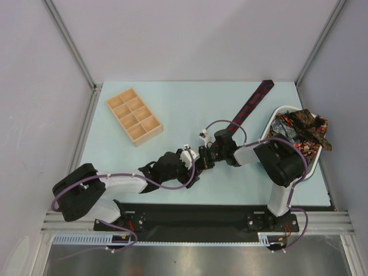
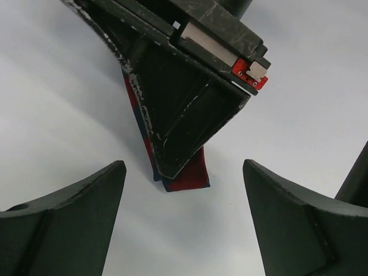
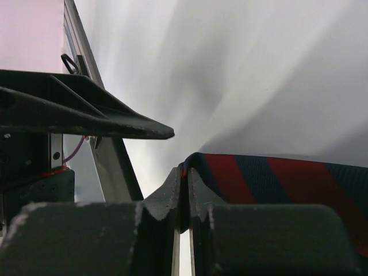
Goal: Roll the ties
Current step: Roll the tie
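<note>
A dark navy tie with red diagonal stripes [image 1: 250, 106] lies stretched across the table, running from the far right towards the middle. My right gripper [image 1: 208, 154] is shut on its near end; in the right wrist view the fingertips [image 3: 182, 184] pinch the folded edge of the tie [image 3: 276, 178]. My left gripper [image 1: 195, 167] faces it from the left, open and holding nothing. In the left wrist view its gap [image 2: 184, 221] points at the tie's end [image 2: 190, 175], which sticks out from under the right gripper's fingers [image 2: 184, 109]. More ties [image 1: 305, 129] lie heaped at the right.
The heap of ties sits in a white basket [image 1: 270, 123] at the table's right edge. A wooden compartment tray [image 1: 134, 116] stands at the far left. Grey walls and metal frame posts enclose the table on three sides.
</note>
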Robot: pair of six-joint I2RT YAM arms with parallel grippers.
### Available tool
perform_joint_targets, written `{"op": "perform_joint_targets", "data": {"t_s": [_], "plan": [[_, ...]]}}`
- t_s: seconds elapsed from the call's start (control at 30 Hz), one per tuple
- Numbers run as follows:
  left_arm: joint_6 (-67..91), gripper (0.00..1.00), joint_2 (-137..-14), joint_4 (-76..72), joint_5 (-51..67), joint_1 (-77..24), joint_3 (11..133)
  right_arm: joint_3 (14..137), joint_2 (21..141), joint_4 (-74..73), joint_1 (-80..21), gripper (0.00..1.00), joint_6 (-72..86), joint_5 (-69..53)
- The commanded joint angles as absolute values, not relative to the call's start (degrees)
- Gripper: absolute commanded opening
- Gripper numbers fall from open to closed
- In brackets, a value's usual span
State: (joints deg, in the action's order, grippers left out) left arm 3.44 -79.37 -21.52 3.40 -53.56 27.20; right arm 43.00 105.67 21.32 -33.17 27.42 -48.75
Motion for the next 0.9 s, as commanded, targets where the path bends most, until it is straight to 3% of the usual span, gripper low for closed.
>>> {"op": "perform_joint_targets", "data": {"t_s": [0.0,0.07,0.1,0.27,0.43,0.53,0.7,0.87], "plan": [[1.3,0.88,-82.3,-23.0,5.0,-54.1,30.0,45.2,106.6,21.9,-32.9,0.0,27.3,-50.2],[1.6,0.84,-83.7,-21.2,4.4,-54.1,31.6,45.4,106.6,21.2,-32.9,0.0,26.8,-50.0],[1.5,0.78,-84.8,-20.7,4.3,-54.1,32.1,45.6,106.6,21.1,-32.9,0.0,26.7,-49.9],[2.6,0.73,-86.9,-18.4,3.9,-54.1,33.4,45.9,107.0,20.2,-32.9,0.0,26.2,-49.9],[3.0,0.53,-87.2,-16.4,3.9,-54.1,33.5,46.2,107.4,19.6,-32.9,0.02,25.9,-49.8],[3.6,0.49,-87.0,-15.1,4.0,-54.1,33.0,46.1,106.9,18.4,-32.8,0.06,25.1,-48.7],[4.2,0.4,-86.8,-13.6,4.4,-54.1,33.2,45.4,104.8,17.1,-32.5,0.28,24.1,-46.1],[4.4,0.38,-88.2,-12.1,3.7,-54.1,34.3,44.7,104.0,17.0,-31.8,0.38,24.4,-45.2]]}}
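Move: The tie's rolled end lies roughly straight below the left hand point, about 3 cm down. The right hand still pinches that end, its middle some 1 cm left of the right hand point and 1 cm lower. From the left hand, the tie's flat strip lies around 28 cm ahead and 21 cm right, 3 cm lower; the compartment box is some 24 cm ahead and 26 cm left. Left hand sinks about 3.5 cm, closing partway across the tie's rolled end; right hand stays, fingers opening late. ##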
